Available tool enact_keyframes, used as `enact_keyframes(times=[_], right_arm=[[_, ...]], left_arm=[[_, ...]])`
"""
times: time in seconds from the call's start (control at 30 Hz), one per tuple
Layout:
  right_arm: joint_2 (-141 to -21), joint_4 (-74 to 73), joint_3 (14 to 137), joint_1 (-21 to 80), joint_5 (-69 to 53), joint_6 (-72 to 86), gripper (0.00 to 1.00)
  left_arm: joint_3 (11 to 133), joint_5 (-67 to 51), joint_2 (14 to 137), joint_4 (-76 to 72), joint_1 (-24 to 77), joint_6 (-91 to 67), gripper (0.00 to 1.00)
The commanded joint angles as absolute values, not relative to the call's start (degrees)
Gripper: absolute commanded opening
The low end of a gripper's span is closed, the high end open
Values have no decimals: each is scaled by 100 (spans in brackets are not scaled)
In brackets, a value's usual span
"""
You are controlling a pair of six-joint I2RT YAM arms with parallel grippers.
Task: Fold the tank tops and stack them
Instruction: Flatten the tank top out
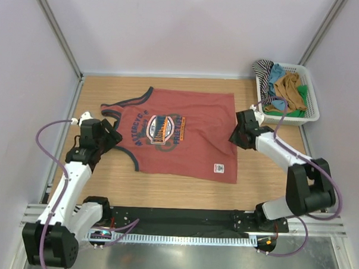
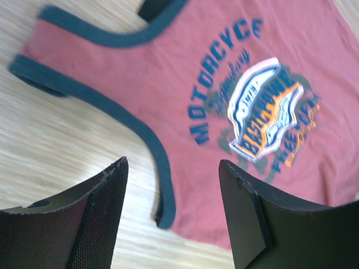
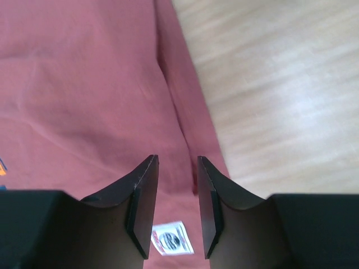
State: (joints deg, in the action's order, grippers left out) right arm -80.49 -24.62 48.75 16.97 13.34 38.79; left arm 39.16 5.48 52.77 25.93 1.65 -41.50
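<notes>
A rust-red tank top (image 1: 185, 138) with navy trim and a blue-orange chest print (image 2: 263, 109) lies spread flat on the wooden table. My left gripper (image 1: 112, 136) hovers at its left side, over the navy armhole trim (image 2: 160, 168). Its jaws (image 2: 173, 168) stand partly open and hold nothing. Over the shirt's right edge, near the hem, is my right gripper (image 1: 236, 134). It is also open (image 3: 178, 159), with a narrow gap and no cloth between the fingers. A white label (image 3: 173, 238) shows below them. More tank tops, ochre (image 1: 290, 89), striped (image 1: 264, 72), blue (image 1: 276, 72) and green (image 1: 293, 112), fill the basket.
A white basket (image 1: 315, 102) stands at the back right corner of the table. Pale walls and metal posts close in the table on three sides. A black rail with the arm bases (image 1: 181, 221) runs along the near edge.
</notes>
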Motion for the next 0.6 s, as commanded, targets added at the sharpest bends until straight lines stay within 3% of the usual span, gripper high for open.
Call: enact_keyframes(times=[0.0,0.37,0.57], right_arm=[[-8655,-2066,5492,1591,932,3560,39],[-10062,-2048,6565,1397,1335,3393,37],[-10274,-2030,6662,1362,1450,3349,36]], left_arm=[[3771,282,4879,2961,369,-4052,67],[3454,431,4632,2979,914,-4245,67],[3463,431,4658,2979,967,-4245,67]])
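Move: The folded-over strip along the tank top's hem is the right hand's goal, at a spot about 9 cm ahead, 1 cm left and 5 cm below. The white hem label lies 6 cm back and 4 cm left of that hand, the chest print 10 cm ahead and 28 cm left. From the left hand, the near armhole's lower corner is roughly 4 cm back, 6 cm right and 12 cm down; the chest print is 13 cm ahead and 15 cm right. Run the right gripper forward about 8 cm along the hem, away from the white label, sinking some 3 cm so its part-open fingers come close over the crease of the folded strip. Meanwhile draw the open left gripper back and right, about 5 cm in all, then down a little, towards the near armhole's lower corner, turning slightly clockwise. ##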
